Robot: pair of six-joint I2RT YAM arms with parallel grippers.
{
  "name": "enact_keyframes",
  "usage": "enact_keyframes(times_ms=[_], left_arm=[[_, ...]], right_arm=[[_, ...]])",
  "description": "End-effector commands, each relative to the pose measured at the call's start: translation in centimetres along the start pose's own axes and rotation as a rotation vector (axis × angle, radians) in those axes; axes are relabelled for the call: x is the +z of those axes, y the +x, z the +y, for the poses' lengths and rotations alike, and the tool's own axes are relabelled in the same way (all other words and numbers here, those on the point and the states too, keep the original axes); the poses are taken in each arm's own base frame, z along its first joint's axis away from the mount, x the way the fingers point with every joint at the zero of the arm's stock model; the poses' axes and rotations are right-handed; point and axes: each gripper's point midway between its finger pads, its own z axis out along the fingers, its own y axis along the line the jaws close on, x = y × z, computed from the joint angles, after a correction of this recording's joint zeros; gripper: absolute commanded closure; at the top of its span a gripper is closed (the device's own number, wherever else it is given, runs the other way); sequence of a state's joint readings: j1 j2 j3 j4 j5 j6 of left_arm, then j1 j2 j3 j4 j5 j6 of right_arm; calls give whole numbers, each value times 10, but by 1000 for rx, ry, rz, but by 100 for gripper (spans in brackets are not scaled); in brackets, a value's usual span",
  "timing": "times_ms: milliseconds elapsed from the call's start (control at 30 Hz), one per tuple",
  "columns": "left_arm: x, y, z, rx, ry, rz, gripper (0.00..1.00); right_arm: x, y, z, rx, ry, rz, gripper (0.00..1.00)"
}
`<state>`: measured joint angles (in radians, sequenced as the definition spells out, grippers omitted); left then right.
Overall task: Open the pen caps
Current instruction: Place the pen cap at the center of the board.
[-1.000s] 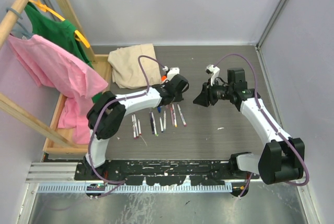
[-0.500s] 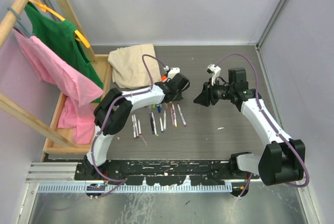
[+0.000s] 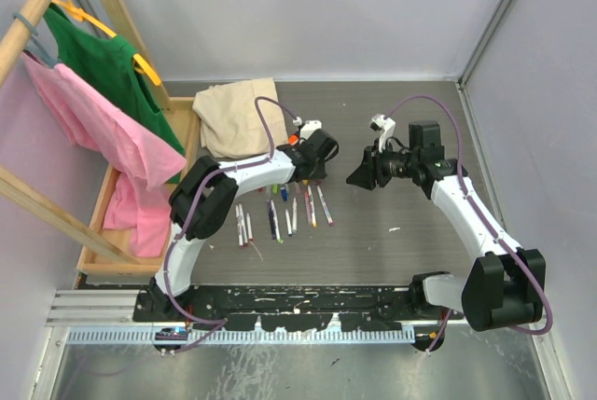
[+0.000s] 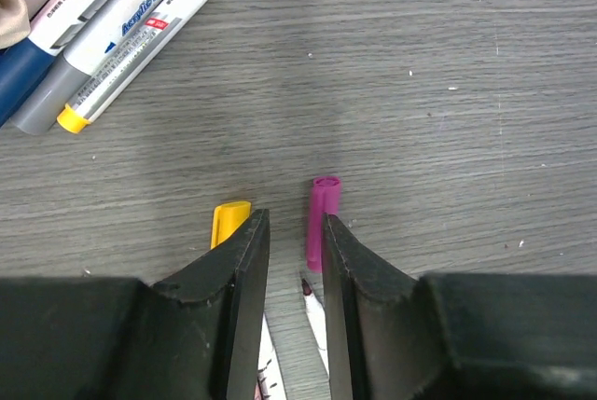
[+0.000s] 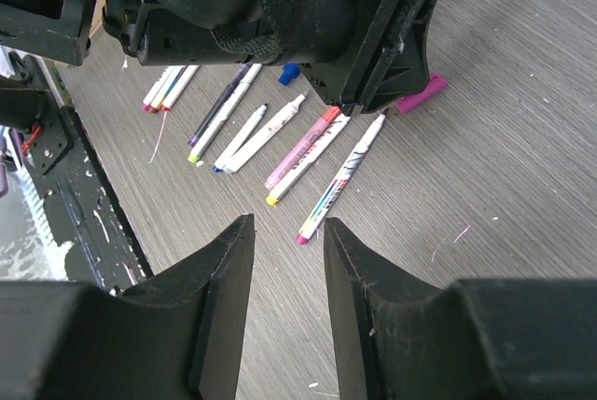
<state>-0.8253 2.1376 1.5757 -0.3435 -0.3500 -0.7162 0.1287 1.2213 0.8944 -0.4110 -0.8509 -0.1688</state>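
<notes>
A loose magenta pen cap [image 4: 323, 223] and a yellow pen cap [image 4: 229, 223] lie on the table just past my left gripper [image 4: 291, 218]. Its jaws stand slightly open with nothing gripped. An uncapped white pen [image 4: 317, 311] lies on the table below the gap. From above, the left gripper [image 3: 312, 162] sits at the far end of a row of thin white pens [image 3: 280, 215]. My right gripper [image 3: 359, 174] hovers open and empty to the right. In the right wrist view it [image 5: 287, 223] looks down on the pens [image 5: 343, 179] and the magenta cap [image 5: 422, 94].
Thicker markers [image 4: 140, 18] lie at the far left of the left wrist view. A beige cloth [image 3: 238, 118] lies behind the pens. A wooden rack [image 3: 37, 8] with a green shirt [image 3: 98, 60] and a pink shirt [image 3: 103, 130] stands at the left, over a wooden tray [image 3: 98, 241].
The left gripper moved slightly away from the base, then its jaws parted, leaving the magenta cap on the table. The right arm stayed still.
</notes>
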Motion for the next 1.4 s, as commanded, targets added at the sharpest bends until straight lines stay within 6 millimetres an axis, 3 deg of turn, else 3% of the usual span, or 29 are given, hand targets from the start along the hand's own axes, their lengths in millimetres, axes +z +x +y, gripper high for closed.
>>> enact_keyframes(times_ms=[0, 133, 367, 533, 667, 767, 867, 1033, 1067, 1267, 1300, 1367], left_arm=[[-7, -22, -11, -10, 33, -35, 70], [-27, -38, -17, -9, 65, -66, 69], [-80, -64, -11, -20, 133, -161, 69], [-125, -65, 3, 34, 218, -213, 69], [-159, -49, 9, 102, 371, -264, 65], [-174, -26, 19, 111, 468, -285, 51], [-196, -18, 27, 101, 542, -331, 32], [-200, 2, 56, 99, 512, -345, 2], [-200, 4, 61, 92, 497, -352, 1], [-195, 14, 80, 65, 466, -343, 2], [-193, 15, 83, 63, 460, -339, 2], [-191, 18, 88, 62, 454, -331, 2]], right_arm=[[-7, -23, 6, -64, -6, -67, 58], [-7, -23, 6, -66, -9, -67, 58], [-9, -26, 15, -92, -45, -80, 57], [-11, -27, 21, -116, -77, -87, 53], [-13, -29, 28, -150, -110, -98, 53], [-15, -30, 33, -188, -127, -107, 52], [-18, -33, 38, -230, -149, -118, 52], [-23, -47, 45, -312, -180, -142, 51], [-23, -51, 44, -331, -178, -144, 50], [-18, -71, 48, -565, -318, -162, 16], [-17, -72, 49, -621, -344, -168, 4], [-11, -77, 43, -718, -367, -185, 0]])
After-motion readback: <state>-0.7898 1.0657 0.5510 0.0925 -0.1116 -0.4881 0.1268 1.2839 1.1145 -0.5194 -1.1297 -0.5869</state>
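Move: Just under the left fingertips lies the purple cap, already let go, about 1 cm right and 1 cm below. The yellow cap lies level with it, some 2 cm left of the hand; the bundle of capped markers is about 10 cm ahead and 4 cm left, and the uncapped pen's middle 9 cm back and 3 cm right. From the raised right hand the purple cap is roughly 9 cm ahead, 9 cm left and 15 cm below. Lifting off the released purple cap, the left hand climbs about 13 cm while drawing back and left, then sinks some 3 cm above the laid-out pens, 14 cm back and nearly 12 cm left of its start; its fingers spread wide and the wrist tips up and turns clockwise. The right hand, empty, rises 7 cm, swings counter-clockwise, tips up and opens nearly fully. ##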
